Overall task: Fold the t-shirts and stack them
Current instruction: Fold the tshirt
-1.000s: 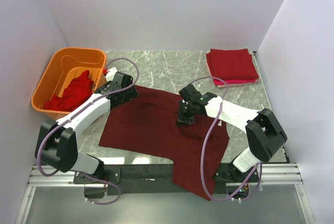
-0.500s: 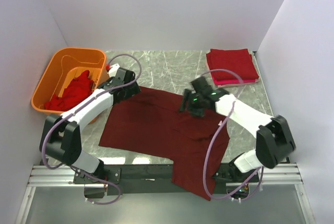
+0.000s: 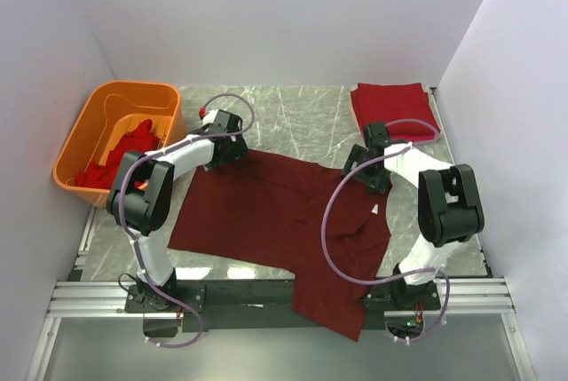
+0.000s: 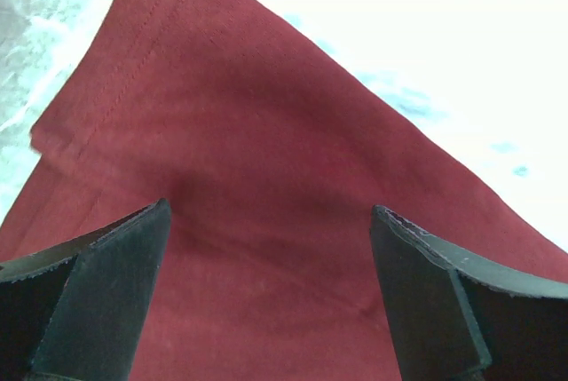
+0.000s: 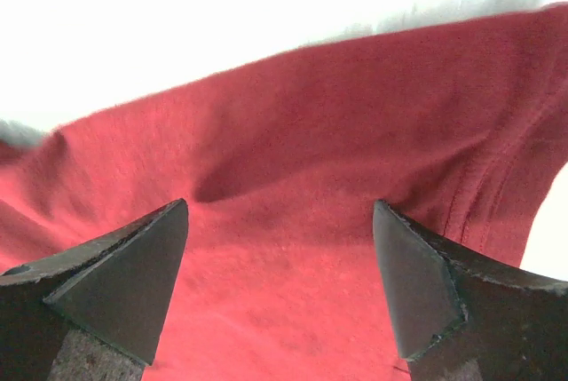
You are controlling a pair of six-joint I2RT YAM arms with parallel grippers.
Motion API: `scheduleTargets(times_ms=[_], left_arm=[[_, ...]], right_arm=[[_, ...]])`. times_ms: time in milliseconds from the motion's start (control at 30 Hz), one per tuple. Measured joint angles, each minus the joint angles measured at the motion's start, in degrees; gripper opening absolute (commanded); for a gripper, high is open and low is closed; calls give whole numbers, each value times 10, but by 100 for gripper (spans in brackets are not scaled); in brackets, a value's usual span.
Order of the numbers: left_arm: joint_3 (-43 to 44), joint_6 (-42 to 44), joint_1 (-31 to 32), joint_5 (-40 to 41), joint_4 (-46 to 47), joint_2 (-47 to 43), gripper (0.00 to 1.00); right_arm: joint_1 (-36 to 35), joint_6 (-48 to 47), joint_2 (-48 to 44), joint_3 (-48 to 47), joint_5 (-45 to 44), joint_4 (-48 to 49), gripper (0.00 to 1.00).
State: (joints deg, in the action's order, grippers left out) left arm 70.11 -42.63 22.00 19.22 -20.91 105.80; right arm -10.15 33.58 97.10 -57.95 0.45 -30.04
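A dark maroon t-shirt (image 3: pixel 266 212) lies spread flat on the marble table, its lower part hanging over the near edge. My left gripper (image 3: pixel 232 148) is over the shirt's far-left corner, open, with maroon cloth (image 4: pixel 266 159) below its fingers (image 4: pixel 98 283). My right gripper (image 3: pixel 362 171) is over the shirt's far-right edge, open and holding nothing; the cloth (image 5: pixel 293 186) lies rumpled under its fingers (image 5: pixel 426 283). A stack of folded red t-shirts (image 3: pixel 395 110) sits at the back right. More red t-shirts (image 3: pixel 124 157) are heaped in the tub.
The orange plastic tub (image 3: pixel 93 115) stands at the back left, over the table's left edge. White walls close in on three sides. Bare marble (image 3: pixel 293 115) shows between the tub and the folded stack. Purple cables loop off both arms.
My right gripper opened, let go of the maroon cloth and swung from the shirt's middle to its far-right edge. My left gripper shifted back and right to the far-left corner.
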Motion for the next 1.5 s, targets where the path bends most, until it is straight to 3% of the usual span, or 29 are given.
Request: scheduleTargets(times_ms=[200,567,933,1333,1500], left_arm=[[26,0,-35,-26,13,45,99],[36,-20,-56,-26,14,54,100],[-13,-50,-76,-3,4,17,100],[-6,-48,-81,3,-22,14,100],[-6,-47,-62,4,-54,-26,99]], right_arm=[[29,-28,54,-63,-9,-1,85],[45,-68,136,-174,-18,-26,86],[4,-108,184,-246,-16,-56,86],[-7,-121,196,-277,-54,-72,86],[-7,-127,177,-282,-55,-73,86]])
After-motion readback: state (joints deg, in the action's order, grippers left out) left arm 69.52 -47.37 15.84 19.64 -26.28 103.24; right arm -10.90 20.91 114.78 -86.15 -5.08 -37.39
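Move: The shirt's far-left corner lies about 4 cm ahead of the left gripper, 7 cm to its left and 2 cm below; the orange bin is some 25 cm to the left and 3 cm ahead. For the right gripper, the far-right corner is about level, 7 cm to its right and 1 cm below. The shirt's white label is 8 cm back and 2 cm right, the red folded stack 20 cm ahead and 7 cm right. Keep both grippers open and drag the cloth flat with the fingertips. Slide the right one about 10 cm forward towards the red stack, bowing right, then back left. Lower the left one onto the shirt, push it slightly forward, then sweep it leftward towards the bin while easing back and turning some 10 degrees counter-clockwise; finish by lifting both about 2 cm. ##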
